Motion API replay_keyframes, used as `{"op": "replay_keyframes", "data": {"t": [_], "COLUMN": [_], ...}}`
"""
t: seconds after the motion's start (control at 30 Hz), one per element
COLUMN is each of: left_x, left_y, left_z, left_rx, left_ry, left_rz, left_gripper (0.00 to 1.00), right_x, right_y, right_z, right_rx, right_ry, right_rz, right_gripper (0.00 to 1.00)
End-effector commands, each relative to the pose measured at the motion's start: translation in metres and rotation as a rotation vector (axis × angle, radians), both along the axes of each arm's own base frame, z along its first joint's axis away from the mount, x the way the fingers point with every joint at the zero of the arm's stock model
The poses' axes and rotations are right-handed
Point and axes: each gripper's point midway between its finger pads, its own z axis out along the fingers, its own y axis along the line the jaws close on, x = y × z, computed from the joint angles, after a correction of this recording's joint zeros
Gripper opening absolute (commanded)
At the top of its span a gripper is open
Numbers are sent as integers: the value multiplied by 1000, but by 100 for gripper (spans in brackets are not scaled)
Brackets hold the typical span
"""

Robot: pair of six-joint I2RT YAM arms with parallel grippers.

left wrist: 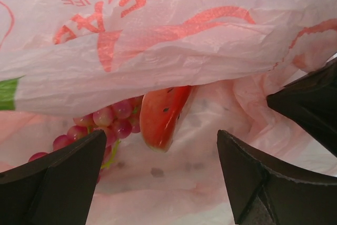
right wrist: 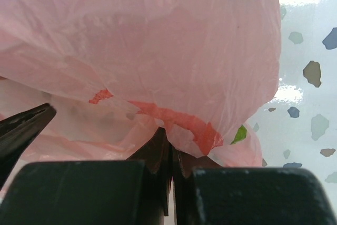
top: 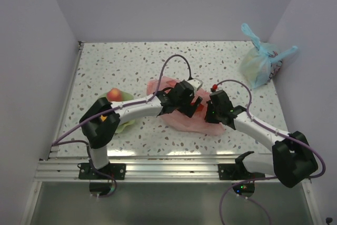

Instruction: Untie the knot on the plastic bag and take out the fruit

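Note:
The pink plastic bag (top: 181,122) lies crumpled at the table's middle, its mouth lifted. My left gripper (top: 190,103) reaches into that mouth and stands open (left wrist: 163,177), nothing between its fingers (left wrist: 58,183). Just beyond them, inside the bag (left wrist: 158,40), lie fruit: a red watermelon slice (left wrist: 160,117) and a pinkish red grape cluster (left wrist: 110,122). My right gripper (top: 209,110) is shut (right wrist: 171,148) on a fold of the bag's upper film (right wrist: 158,40) at its right side, holding it up. The knot is out of view.
A green bowl (top: 126,122) with a pinkish peach (top: 113,94) in it sits left of the bag, beside the left arm. A tied light blue bag (top: 260,61) stands at the back right corner against the wall. White walls enclose the table.

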Motion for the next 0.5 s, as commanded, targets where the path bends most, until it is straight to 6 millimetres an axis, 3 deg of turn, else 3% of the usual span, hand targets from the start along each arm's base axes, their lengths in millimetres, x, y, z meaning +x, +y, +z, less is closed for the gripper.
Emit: {"op": "replay_keyframes", "data": {"t": [0.0,0.47], "left_x": [19,14], "left_y": [-21,-33], "left_z": [20,-8], "left_rx": [-23,2], "left_ry": [-117,-121], "left_rz": [-69,-204], "left_gripper": [90,66], "right_x": [3,5], "right_y": [4,2], "right_z": [7,9], "right_rx": [29,16], "right_ry": [-28,-29], "right_rz": [6,5], "right_gripper": [0,0]}}
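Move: The red fruit slice I'm after lies in the open bag about 2 cm ahead of my left hand, 3 cm to its right and some 5 cm below. The grapes are about 4 cm ahead, 2 cm left and also 5 cm down. The bag rim in my right fingers is roughly 4 cm back, 7 cm right and 4 cm lower. From my right hand, the slice is about 5 cm ahead and 4 cm left, nearly level. I sink my left hand about 2.5 cm deeper into the bag towards the red fruit slice, easing a little to the right, with the wrist turning some 10 degrees clockwise. As I go down, its fingers begin to close, narrowing by about a quarter on either side of the slice. My right hand stays still and keeps the bag rim pinched. ##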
